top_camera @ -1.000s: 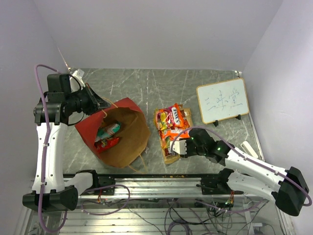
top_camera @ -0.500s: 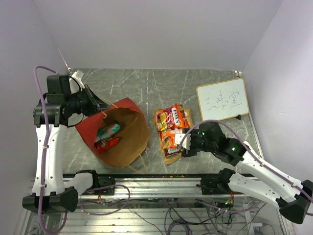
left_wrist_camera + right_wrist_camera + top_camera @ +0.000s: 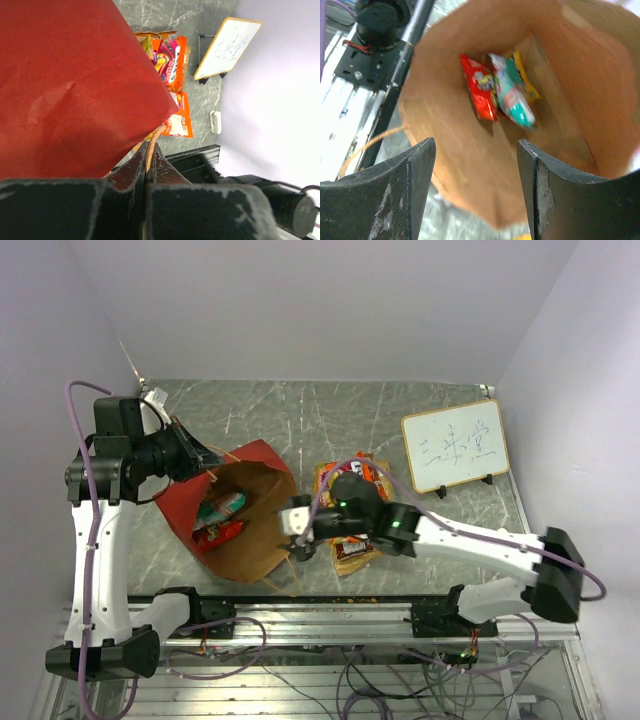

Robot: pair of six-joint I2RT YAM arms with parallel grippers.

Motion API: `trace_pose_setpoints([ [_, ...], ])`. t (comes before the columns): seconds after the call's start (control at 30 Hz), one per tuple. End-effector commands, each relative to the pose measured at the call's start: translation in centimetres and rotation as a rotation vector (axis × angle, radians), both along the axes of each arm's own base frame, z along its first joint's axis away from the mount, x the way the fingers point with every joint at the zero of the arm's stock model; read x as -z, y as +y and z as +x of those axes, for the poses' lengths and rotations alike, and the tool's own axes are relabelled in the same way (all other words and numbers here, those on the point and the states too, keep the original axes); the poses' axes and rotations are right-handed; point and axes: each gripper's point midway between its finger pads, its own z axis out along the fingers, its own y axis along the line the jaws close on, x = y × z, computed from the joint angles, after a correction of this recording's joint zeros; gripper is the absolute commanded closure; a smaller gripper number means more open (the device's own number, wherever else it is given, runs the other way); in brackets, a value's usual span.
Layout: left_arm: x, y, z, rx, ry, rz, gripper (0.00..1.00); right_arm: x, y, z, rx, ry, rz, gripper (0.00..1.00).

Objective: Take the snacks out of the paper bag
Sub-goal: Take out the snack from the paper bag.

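The paper bag (image 3: 183,506), red outside and brown inside, lies with its mouth toward the right. My left gripper (image 3: 205,462) is shut on its twine handle (image 3: 153,141) and holds the upper rim up. A red snack (image 3: 479,90), a teal one (image 3: 512,92) and a yellow one (image 3: 528,86) lie deep inside the bag (image 3: 570,105); the teal one (image 3: 222,507) and the red one (image 3: 222,532) also show from above. My right gripper (image 3: 298,530) hovers open at the mouth, nothing between its fingers (image 3: 422,165). More snacks (image 3: 352,552) lie in a pile right of the bag, partly under my right arm.
A white framed whiteboard (image 3: 455,445) stands at the back right. A small white object (image 3: 505,540) lies near the right edge. The metal rail (image 3: 300,605) runs along the near edge. Walls close in on both sides.
My right arm has swung left from the snack pile to the bag's mouth and its jaws have opened wider. The left gripper keeps its hold on the handle, barely shifted.
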Motion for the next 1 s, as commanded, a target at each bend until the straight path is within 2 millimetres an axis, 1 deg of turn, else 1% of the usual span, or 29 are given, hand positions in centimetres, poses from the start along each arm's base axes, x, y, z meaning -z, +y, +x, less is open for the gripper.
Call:
trace_pose_setpoints([
  [0.0,-1.2,-0.3,-0.4,-0.022,-0.017,-0.036,0.93,-1.4,5.6,-0.2,-0.083,-0.098,0.100,0.34],
  [0.07,-1.3,-0.3,-0.4,-0.043,-0.017,-0.051,0.93,0.0,7.4,0.6,-0.078,-0.108,0.080,0.34],
  [0.13,-1.2,-0.6,-0.5,-0.048,-0.007,-0.083,0.93,1.2,8.8,1.4,-0.093,-0.177,0.041,0.34],
  [0.17,-1.0,-0.8,-0.7,-0.046,0.004,-0.101,0.93,2.0,9.3,1.6,-0.111,-0.233,0.009,0.33],
  [0.2,-0.9,-1.0,-0.7,-0.046,0.015,-0.115,0.93,3.2,9.8,1.7,-0.134,-0.290,-0.040,0.33],
  [0.23,-0.9,-0.9,-0.7,-0.048,0.017,-0.114,0.93,3.4,10.3,2.0,-0.148,-0.353,-0.065,0.33],
  [0.3,-1.5,-0.6,-0.9,-0.054,0.002,-0.087,0.93,4.2,11.0,2.7,-0.150,-0.424,-0.105,0.33],
  [0.4,-1.6,-0.1,-1.1,-0.040,0.007,-0.032,0.93,5.6,11.7,4.4,-0.138,-0.523,-0.168,0.32],
  [0.5,-1.7,0.2,-1.0,-0.030,0.002,0.003,0.93,7.3,11.9,6.1,-0.121,-0.580,-0.243,0.32],
  [0.6,-1.9,0.4,-0.7,-0.023,-0.020,0.028,0.93,8.9,11.8,6.8,-0.144,-0.597,-0.282,0.31],
  [0.7,-1.7,0.4,-0.4,0.004,-0.029,0.045,0.93,9.6,12.2,7.9,-0.126,-0.613,-0.306,0.31],
  [0.77,-1.6,0.3,-0.3,0.017,-0.036,0.050,0.93,9.6,12.9,8.2,-0.136,-0.610,-0.313,0.30],
  [0.87,-1.4,0.3,-0.3,0.042,-0.039,0.062,0.93,10.6,13.8,8.9,-0.134,-0.614,-0.335,0.30],
  [0.97,-1.1,0.4,-0.5,0.062,-0.039,0.083,0.93,12.0,14.8,9.8,-0.123,-0.625,-0.360,0.30],
])
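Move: The teal snack pack lies inside the paper bag, about 16 cm left of my right hand, 10 cm farther out and some 16 cm below it. The red pack beside it is about 17 cm left, only 4 cm ahead and just as low. The pile of snacks already taken out is about 17 cm to my right, 11 cm ahead and 19 cm down. From my left hand, the teal pack is almost straight below, some 28 cm down and 4 cm to the left. I swing my right hand left through the bag's mouth, some 14 cm, while sinking about 11 cm and, after a slight start backward, working forward about 9 cm towards the teal pack. The wrist turns roughly 40 degrees, so my fingers still point left but dip more steeply, and they stay open. My left hand keeps its pinch on the bag's handle, staying nearly in place. ##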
